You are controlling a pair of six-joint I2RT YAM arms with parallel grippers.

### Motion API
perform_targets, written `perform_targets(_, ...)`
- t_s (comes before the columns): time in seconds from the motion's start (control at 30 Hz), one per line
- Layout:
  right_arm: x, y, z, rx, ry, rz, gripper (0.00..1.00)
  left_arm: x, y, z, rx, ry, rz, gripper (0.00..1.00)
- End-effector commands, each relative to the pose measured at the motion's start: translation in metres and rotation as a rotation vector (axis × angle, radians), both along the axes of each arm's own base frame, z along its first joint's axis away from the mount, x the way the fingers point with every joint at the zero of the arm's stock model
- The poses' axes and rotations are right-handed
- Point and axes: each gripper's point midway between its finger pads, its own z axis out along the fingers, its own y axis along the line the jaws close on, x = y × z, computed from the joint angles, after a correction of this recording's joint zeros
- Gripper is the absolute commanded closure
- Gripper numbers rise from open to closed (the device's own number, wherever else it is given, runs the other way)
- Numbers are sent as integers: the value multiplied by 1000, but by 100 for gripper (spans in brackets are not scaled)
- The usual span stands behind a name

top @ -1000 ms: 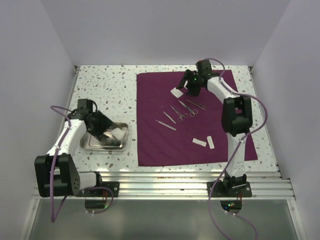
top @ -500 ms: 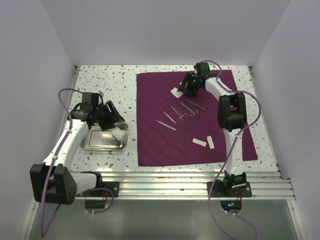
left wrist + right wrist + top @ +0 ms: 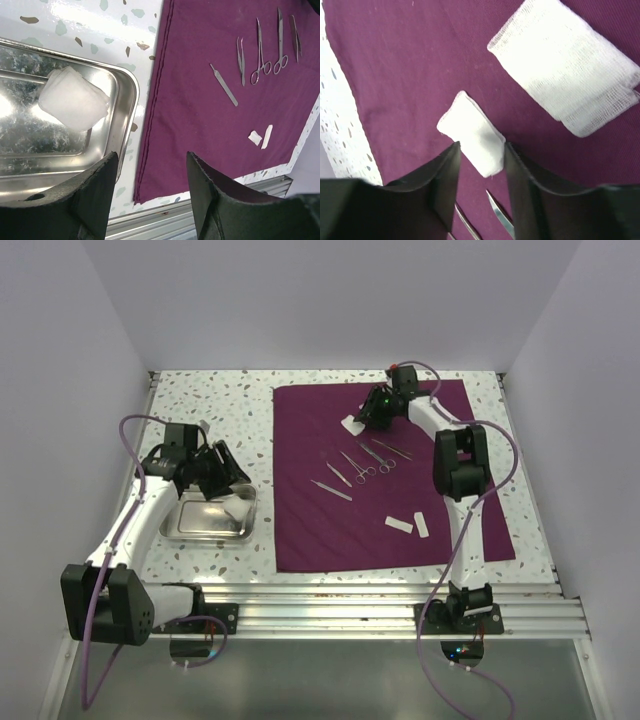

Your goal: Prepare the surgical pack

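The dark-purple cloth (image 3: 400,490) lies spread on the table, with scissors (image 3: 364,466) and tweezers (image 3: 338,474) in a row at its middle. My right gripper (image 3: 373,417) is low over the cloth's far part, beside a large gauze square (image 3: 565,65). In the right wrist view its jaws (image 3: 481,145) stand open, straddling a small folded gauze (image 3: 470,131) and close to both its sides. Left of the cloth, the steel tray (image 3: 190,530) holds one gauze pad (image 3: 74,98). My left gripper (image 3: 151,157) hangs open and empty above the tray's right end.
Two small white strips (image 3: 408,525) lie on the near part of the cloth. A thin straight instrument (image 3: 223,84) lies left of the tweezers. The metal rail (image 3: 330,605) runs along the table's near edge, and walls enclose the other three sides.
My left gripper has risen out of the tray and moved to its far right end, leaving a gauze pad inside. The right gripper's jaws have narrowed around the small gauze.
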Motion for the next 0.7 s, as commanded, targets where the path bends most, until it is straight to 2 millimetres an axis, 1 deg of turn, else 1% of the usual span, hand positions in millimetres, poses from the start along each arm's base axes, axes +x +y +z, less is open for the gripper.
perform_targets(0.0, 6, 9, -16, 7, 6, 7, 57, 14, -4, 20, -8, -80, -29, 40)
perform_targets(0.07, 7, 14, -12, 21, -5, 20, 64, 13, -4, 19, -8, -76, -32, 39)
perform_targets(0.1, 8, 17, -10, 27, -6, 26, 72, 13, -4, 19, -9, -77, -32, 39)
perform_targets(0.17, 11, 18, 0, 35, -23, 24, 79, 13, -4, 18, -11, -77, -34, 39)
perform_targets(0.2, 13, 18, 5, 39, -35, 22, 86, 14, -5, 18, -13, -78, -32, 39)
perform_targets(0.23, 18, 19, 14, 40, -54, 20, 90, 14, -5, 17, -12, -77, -33, 40)
perform_targets(0.27, 19, 20, 19, 41, -63, 21, 99, 14, -5, 16, -16, -72, -33, 39)
perform_targets(0.3, 22, 20, 24, 40, -75, 23, 100, 14, -5, 15, -17, -71, -35, 39)
perform_targets(0.33, 27, 20, 35, 40, -107, 30, 100, 14, -6, 14, -19, -70, -36, 40)
perform_targets(0.4, 34, 21, 46, 42, -147, 43, 100, 15, -7, 14, -28, -68, -40, 40)
perform_targets(0.43, 39, 22, 57, 38, -182, 56, 100, 15, -8, 13, -31, -68, -38, 40)
perform_targets(0.5, 45, 21, 68, 29, -220, 59, 100, 16, -8, 12, -33, -68, -40, 40)
perform_targets(0.53, 48, 20, 72, 27, -232, 55, 100, 16, -9, 12, -34, -67, -42, 40)
perform_targets(0.6, 53, 14, 70, 26, -232, 36, 100, 16, -9, 10, -35, -60, -45, 40)
perform_targets(0.63, 57, 13, 74, 33, -240, 25, 100, 15, -9, 9, -35, -57, -47, 40)
perform_targets(0.67, 59, 10, 74, 33, -238, 13, 100, 15, -9, 9, -37, -59, -48, 40)
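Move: The gauze pad to be pinched lies almost between the right hand's open fingertips, its middle about 1 cm ahead, 1 cm to the left and 1 cm below. The other pad left on the cloth lies some 6 cm ahead and 4 cm to the right of this hand; the scissors lie about 8 cm back and 4 cm to the right. From the left hand, the pad to be pinched is about 28 cm ahead, 22 cm to the right and 11 cm lower. The right hand shuts its half-open fingers fully on the near part of the gauze pad while easing about 1 cm forward-left and sinking slightly, its tips down at the cloth. With the pad pinched between the fingertips, it then rises about 6 cm and carries on some 3 cm farther forward and a little left, away from the scissors, the fingers tipping up about 10 degrees. ##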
